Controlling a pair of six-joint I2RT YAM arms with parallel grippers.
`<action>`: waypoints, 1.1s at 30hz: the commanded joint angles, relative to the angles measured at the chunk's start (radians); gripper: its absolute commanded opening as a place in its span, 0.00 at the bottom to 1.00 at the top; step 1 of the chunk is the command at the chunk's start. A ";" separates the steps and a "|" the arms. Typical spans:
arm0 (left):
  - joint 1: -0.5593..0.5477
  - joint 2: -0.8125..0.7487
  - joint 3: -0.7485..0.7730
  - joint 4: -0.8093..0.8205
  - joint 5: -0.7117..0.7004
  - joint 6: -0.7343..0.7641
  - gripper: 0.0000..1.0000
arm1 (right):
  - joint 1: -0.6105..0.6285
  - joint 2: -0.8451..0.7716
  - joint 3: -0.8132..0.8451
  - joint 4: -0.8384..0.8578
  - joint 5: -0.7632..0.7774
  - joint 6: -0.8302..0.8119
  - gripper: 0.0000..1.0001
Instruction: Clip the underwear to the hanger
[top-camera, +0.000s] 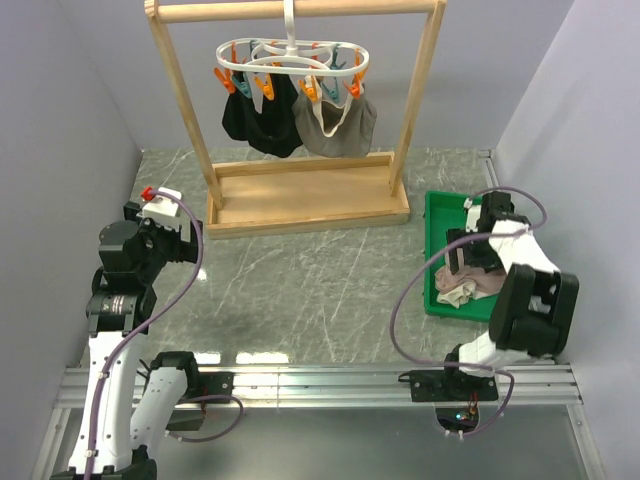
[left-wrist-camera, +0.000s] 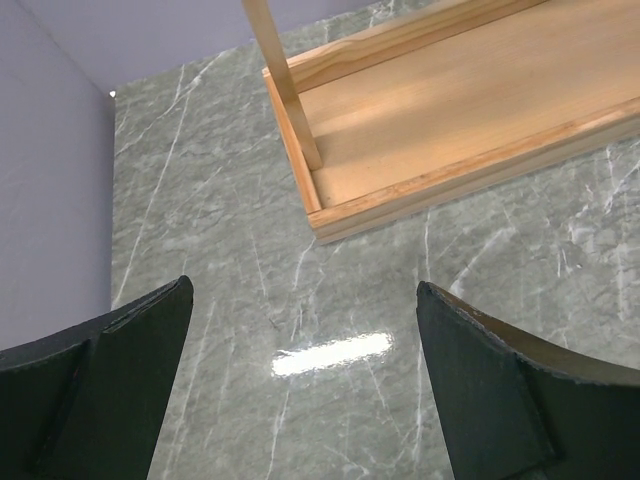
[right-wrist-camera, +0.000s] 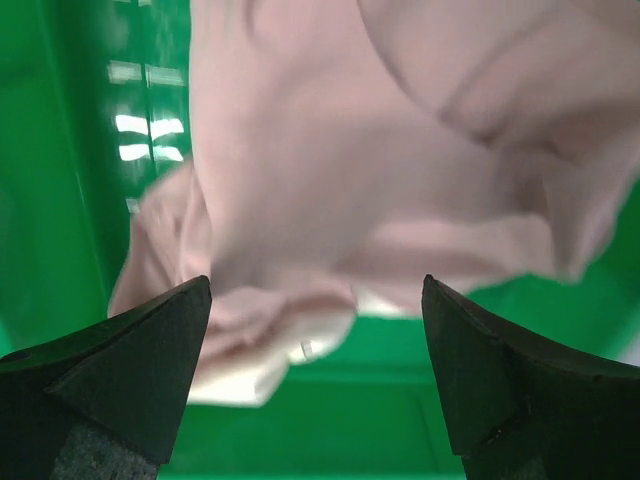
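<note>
The pink-beige underwear (top-camera: 472, 288) lies crumpled in a green tray (top-camera: 436, 215) at the right. My right gripper (top-camera: 458, 264) hangs just above it, pointing down. In the right wrist view the underwear (right-wrist-camera: 350, 180) fills the upper part, blurred, and the right gripper (right-wrist-camera: 315, 280) is open, its tips level with the fabric's lower edge. The white hanger (top-camera: 292, 62) with orange and teal pegs hangs from the rack's top bar at the back. My left gripper (top-camera: 183, 238) is open over bare table at the left, seen wide apart in the left wrist view (left-wrist-camera: 303, 283), holding nothing.
A tall wooden rack (top-camera: 300, 200) stands at the back centre; its base (left-wrist-camera: 450, 130) lies ahead of the left gripper. A black garment (top-camera: 260, 120) and a grey-taupe garment (top-camera: 338, 125) hang from the hanger's pegs. Walls close in on both sides.
</note>
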 joint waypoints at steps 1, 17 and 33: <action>0.004 0.005 0.028 -0.001 0.022 -0.026 0.99 | -0.013 0.095 0.093 0.034 -0.051 0.064 0.92; 0.004 0.025 0.053 -0.050 0.022 -0.026 0.99 | -0.036 0.260 0.399 -0.071 -0.154 0.057 0.00; 0.005 0.123 0.149 -0.092 0.056 -0.110 0.99 | 0.232 0.019 0.807 -0.362 -0.314 -0.296 0.00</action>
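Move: The crumpled pinkish underwear lies just under my right fingertips in the green tray, its middle roughly 3 cm ahead, 1 cm to the right and 3 cm below. The tray's middle is some 6 cm ahead, neither left nor right, about 4 cm below. The rack's wooden base is centred about 45 cm to the left and 23 cm ahead. From my left hand, the underwear is around 75 cm to the right, 4 cm ahead and 25 cm below. I push my open right hand forward about 6 cm, sinking some 2 cm onto the underwear, and shut the fingers on a fold of the cloth. Then I pull up fast by about 22 cm while still going forward another 6 cm, and end with a swing left of about 6 cm, turning counter-clockwise and tipping the fingers up and forward. ##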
